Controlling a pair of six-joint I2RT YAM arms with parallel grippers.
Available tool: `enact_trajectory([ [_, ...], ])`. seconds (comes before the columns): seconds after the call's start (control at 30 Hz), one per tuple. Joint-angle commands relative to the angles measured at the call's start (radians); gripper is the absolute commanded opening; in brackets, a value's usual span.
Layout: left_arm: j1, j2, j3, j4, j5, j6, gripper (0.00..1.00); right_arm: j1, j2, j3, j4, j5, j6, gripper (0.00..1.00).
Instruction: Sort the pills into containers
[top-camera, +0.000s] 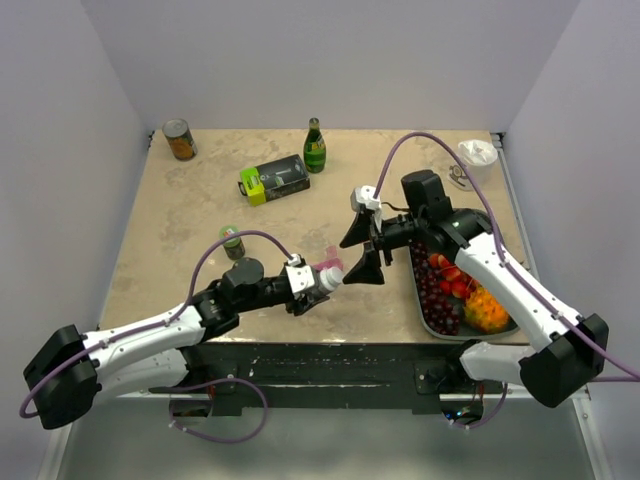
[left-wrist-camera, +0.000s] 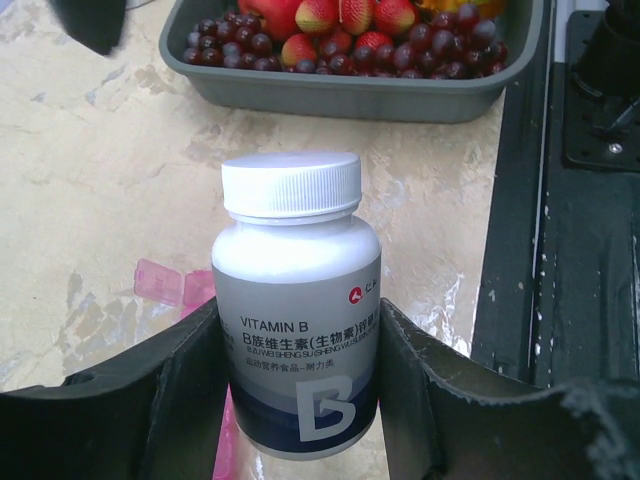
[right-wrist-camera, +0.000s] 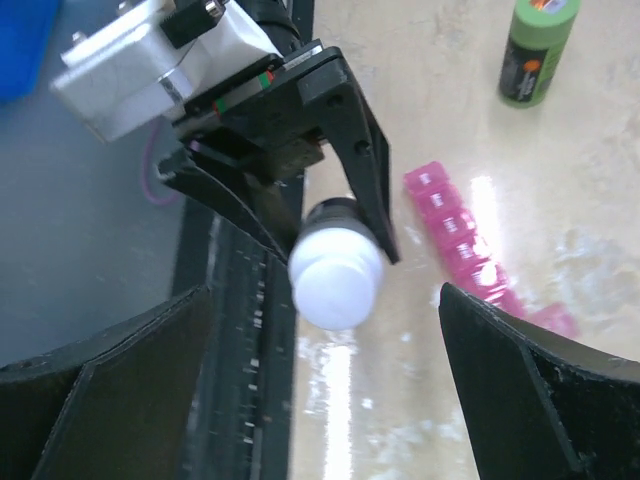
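My left gripper (left-wrist-camera: 300, 350) is shut on a white vitamin bottle (left-wrist-camera: 295, 300) with a white cap (left-wrist-camera: 291, 185), holding it level above the table near the front edge (top-camera: 328, 277). My right gripper (top-camera: 360, 252) stands open just off the cap (right-wrist-camera: 335, 275), its fingers wide on either side without touching it. The containers, a pink pill-organiser strip (right-wrist-camera: 460, 235), lie on the table under the bottle (left-wrist-camera: 165, 283). The lid at one end looks open. No pills are in view.
A grey tray (top-camera: 415, 285) of fruit sits at the front right, close behind the right gripper. A small green-capped bottle (top-camera: 232, 241) stands just behind the left arm. Farther back are a can (top-camera: 180, 139), a green glass bottle (top-camera: 315, 146) and a green-and-black box (top-camera: 274, 180).
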Motion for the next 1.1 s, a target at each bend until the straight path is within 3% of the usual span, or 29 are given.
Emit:
enact_trajectory([
  [0.0,-0.002,0.016,0.011,0.128,-0.045,-0.061,0.00,0.022,-0.031,-0.061,0.191,0.078,0.421,0.99],
  [0.43,-0.002,0.033,0.034,0.136,-0.056,-0.087,0.00,0.101,0.000,-0.113,0.254,0.308,0.453,0.98],
  [1.07,-0.002,-0.054,-0.018,0.140,-0.071,-0.075,0.00,0.094,0.019,-0.175,0.204,0.382,0.393,0.76],
])
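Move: The cap of the white vitamin bottle faces the empty, wide-open right hand, about 3 cm to its left, 2 cm back and 5 cm below. The pink pill organizer lies on the table some 13 cm left of the right hand, 4 cm farther out and roughly 18 cm down; the fruit tray's middle is about 27 cm right, 6 cm farther out and 16 cm below. From the left hand, which grips the bottle, the cap is about 5 cm right, 2 cm ahead and 2 cm up. No clear touch yet: the right hand brings its fingers down astride the bottle's cap, sinking about 6 cm in all and easing 1 to 2 cm left and forward early on. Its wrist turns some 25 degrees, mostly clockwise, and the wide-open fingers start narrowing partway down. The left hand keeps its pinch on the bottle and drifts about 1 cm forward. ##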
